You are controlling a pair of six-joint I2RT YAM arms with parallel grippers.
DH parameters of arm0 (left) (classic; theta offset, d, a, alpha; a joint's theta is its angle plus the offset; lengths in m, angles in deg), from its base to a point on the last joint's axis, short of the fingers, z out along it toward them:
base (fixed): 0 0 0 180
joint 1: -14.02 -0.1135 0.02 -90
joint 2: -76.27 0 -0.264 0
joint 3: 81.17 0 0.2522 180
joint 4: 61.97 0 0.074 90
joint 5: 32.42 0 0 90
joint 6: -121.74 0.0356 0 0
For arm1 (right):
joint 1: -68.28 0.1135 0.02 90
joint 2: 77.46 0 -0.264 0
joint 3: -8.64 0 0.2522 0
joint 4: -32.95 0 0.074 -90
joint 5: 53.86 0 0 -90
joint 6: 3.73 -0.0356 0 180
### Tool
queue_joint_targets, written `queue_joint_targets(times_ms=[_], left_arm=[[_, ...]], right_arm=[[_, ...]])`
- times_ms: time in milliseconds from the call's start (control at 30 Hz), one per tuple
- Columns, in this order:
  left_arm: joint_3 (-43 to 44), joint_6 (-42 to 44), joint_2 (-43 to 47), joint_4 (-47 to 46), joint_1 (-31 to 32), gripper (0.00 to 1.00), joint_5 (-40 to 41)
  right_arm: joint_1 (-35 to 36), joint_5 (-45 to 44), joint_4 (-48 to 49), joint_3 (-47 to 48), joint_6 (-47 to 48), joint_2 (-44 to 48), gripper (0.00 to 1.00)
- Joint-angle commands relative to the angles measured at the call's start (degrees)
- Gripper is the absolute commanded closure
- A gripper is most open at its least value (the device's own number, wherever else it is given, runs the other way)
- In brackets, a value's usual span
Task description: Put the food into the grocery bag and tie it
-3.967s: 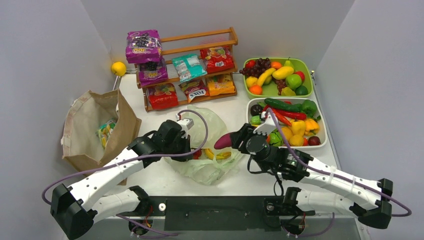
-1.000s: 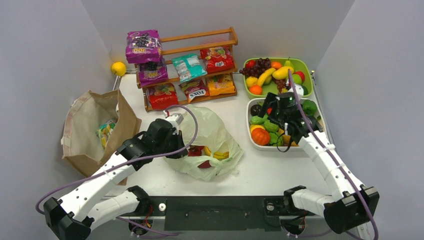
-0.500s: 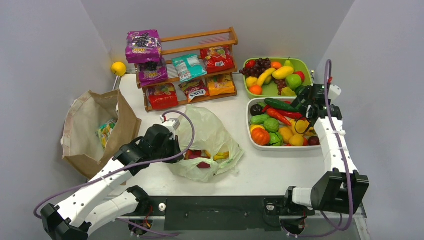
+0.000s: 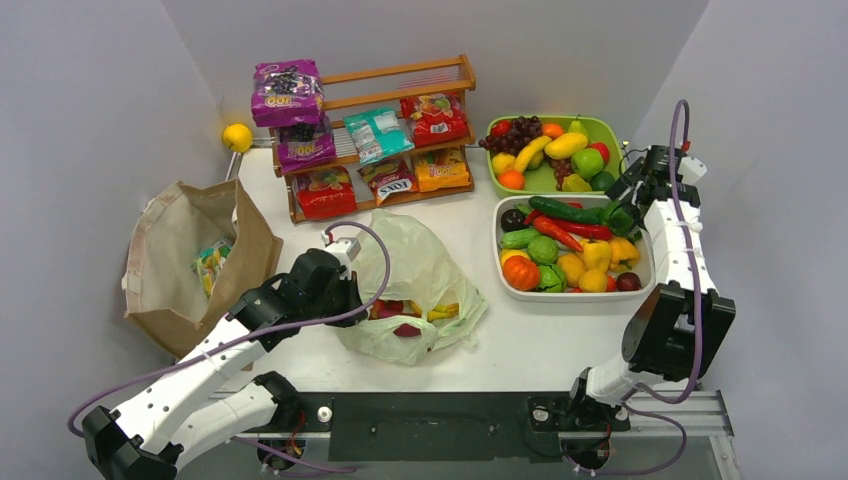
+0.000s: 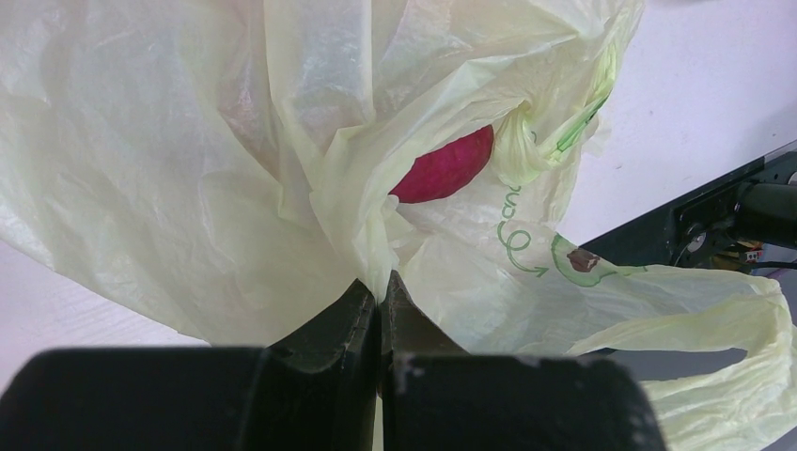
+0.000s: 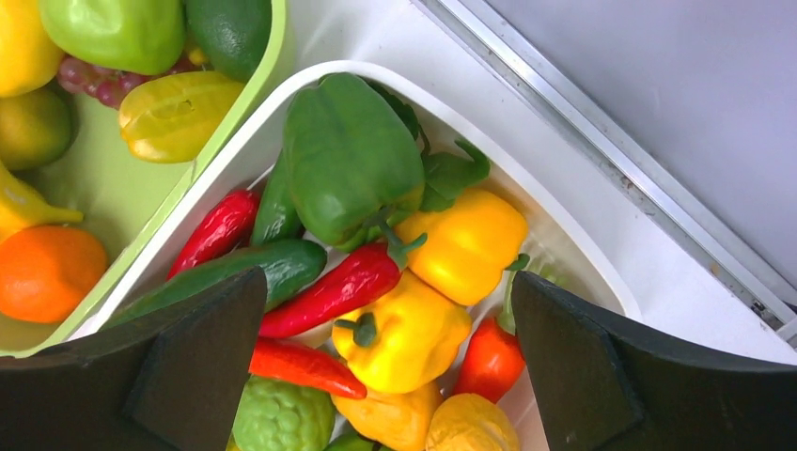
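Note:
The pale green grocery bag (image 4: pixel 420 275) lies crumpled at the table's middle. Inside it show yellow banana pieces (image 4: pixel 445 312) and a red piece (image 4: pixel 405 328); the left wrist view shows a magenta piece (image 5: pixel 444 167) through the opening. My left gripper (image 4: pixel 345 298) is at the bag's left edge, shut (image 5: pixel 379 285) on a bunched fold of the plastic. A loop handle (image 5: pixel 714 310) trails to the right. My right gripper (image 4: pixel 622 200) hovers open (image 6: pixel 389 277) over the white vegetable tray's far right corner, with nothing held, above a green pepper.
A white tray (image 4: pixel 570 296) holds vegetables and a green tray (image 4: pixel 540 182) behind it holds fruit. A wooden rack (image 4: pixel 400 75) with snack packets stands at the back. A brown paper bag (image 4: pixel 190 265) stands at the left, with a yellow ball (image 4: pixel 237 137) behind it.
The right arm swung from the bag to the far right corner of the vegetable tray, and its jaws opened wider. The purple piece it carried is gone from it. The left gripper keeps its hold.

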Motion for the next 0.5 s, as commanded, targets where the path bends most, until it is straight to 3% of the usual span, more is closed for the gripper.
queue_joint_targets(times_ms=[0,467], left_arm=[[0.37,1.13,0.29,-1.86,-0.28,1.00,0.39],[0.28,1.42,0.84,-2.30,-0.30,1.00,-0.36]], right_arm=[[-1.00,-0.27,-0.03,3.53,1.30,-4.04,0.00],[-3.65,8.39,0.59,7.45,2.75,-15.63,0.01]])
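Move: The green bell pepper in the vegetable box's far right corner lies about 5 cm ahead of my right hand, 1 cm to its right and 6 cm below. Around it, seen from that hand, a red chili lies 1 cm ahead and 5 cm left, a yellow pepper 1 cm back and 4 cm right, and the avocado in the fruit tray 14 cm ahead and 2 cm left, all some 9 cm down. From my left hand the green pepper is about 27 cm ahead, 58 cm right and 3 cm lower. With its fingers staying wide open, I sink my right hand about 6 cm towards the green bell pepper, easing some 3 cm forward as well; the drop levels out at the end while the forward creep goes on. The wrist tips roughly 10 degrees, fingers turning more downward, the left side lifting a little. My fingertips come close to the pepper, but no touch can be made out. ##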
